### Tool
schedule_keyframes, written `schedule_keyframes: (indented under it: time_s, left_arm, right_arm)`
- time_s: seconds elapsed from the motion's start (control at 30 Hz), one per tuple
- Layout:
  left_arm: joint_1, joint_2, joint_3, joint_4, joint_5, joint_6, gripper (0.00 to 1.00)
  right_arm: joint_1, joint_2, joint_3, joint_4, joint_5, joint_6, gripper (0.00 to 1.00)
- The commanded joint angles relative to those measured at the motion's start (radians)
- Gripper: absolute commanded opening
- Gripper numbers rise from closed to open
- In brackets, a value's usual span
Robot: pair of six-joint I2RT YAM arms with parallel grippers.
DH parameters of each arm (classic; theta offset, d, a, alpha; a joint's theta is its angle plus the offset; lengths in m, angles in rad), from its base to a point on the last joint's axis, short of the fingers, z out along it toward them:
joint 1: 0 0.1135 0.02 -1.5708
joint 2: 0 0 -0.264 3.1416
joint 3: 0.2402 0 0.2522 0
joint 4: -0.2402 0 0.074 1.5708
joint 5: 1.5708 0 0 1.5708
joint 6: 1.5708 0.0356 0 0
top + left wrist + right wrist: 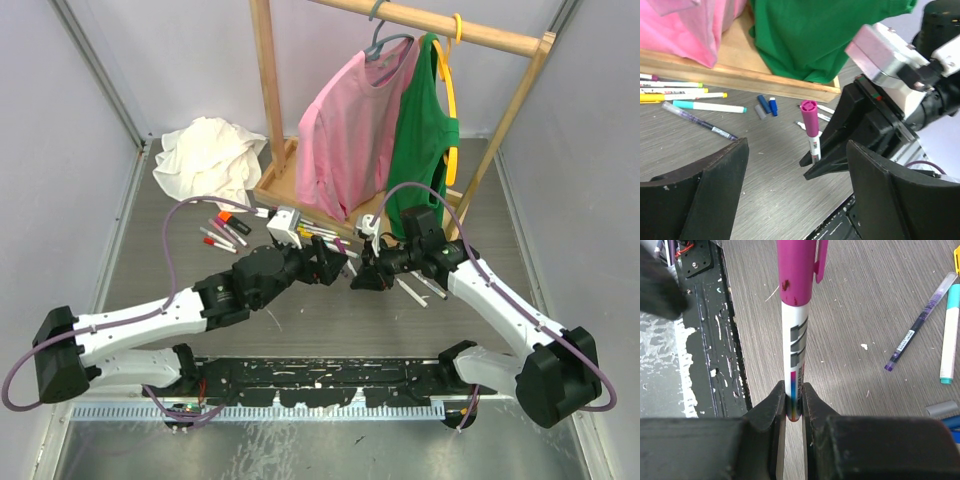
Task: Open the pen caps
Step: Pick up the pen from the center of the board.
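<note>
My right gripper [794,401] is shut on the lower end of a white pen [794,360] and holds it upright above the table. A magenta pen cap [796,270] with a clip sits on the pen's upper end. In the left wrist view the same pen [813,146] and its cap [809,117] stand between the right gripper's dark fingers [840,145]. My left gripper [797,146] is open, facing the capped end with a gap to it and nothing between its jaws. From above, the left gripper [325,265] and the right gripper [362,275] meet at mid-table.
Loose pens lie on the table: a teal one [707,106], a clear purple one [697,121] and several by the wooden rack base [740,80]. Two blue caps [768,104] and a grey cap [760,112] lie nearby. Pink [345,140] and green [425,140] shirts hang behind; white cloth [210,155] far left.
</note>
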Motion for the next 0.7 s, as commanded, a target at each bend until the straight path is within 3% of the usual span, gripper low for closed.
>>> schedule_keyframes:
  time_s: [0.0,0.27,0.4,0.67]
  left_arm:
    - [0.013,0.035,0.088,-0.032,-0.069,-0.035,0.77]
    - [0.038,0.127,0.130,0.015,-0.062,-0.085,0.64]
    - [0.053,0.161,0.142,0.034,-0.029,-0.105,0.53]
    - [0.075,0.188,0.127,0.054,0.043,-0.116,0.02]
  right_arm:
    - [0.008,-0.016,0.049,0.005,0.005,-0.028,0.01]
    - [0.012,-0.016,0.047,0.004,0.008,-0.031,0.01]
    - [0.014,-0.018,0.047,0.003,0.011,-0.033,0.01]
    - [0.016,-0.024,0.046,0.004,0.017,-0.036,0.04]
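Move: The magenta cap on the pen held upright by the right gripper sits about 4 cm ahead of the left hand, 3 cm to its right and 1 cm lower. From the left hand, the loose pen caps on the table lie some 12 cm ahead, 13 cm right and 22 cm below; the purple pen is about 11 cm ahead, 1 cm left, equally low. From the right hand the magenta cap is 2 cm forward, 3 cm left and 7 cm above. The left hand eases about 4 cm forward-right and slightly down, closing its fingers around the magenta cap. ##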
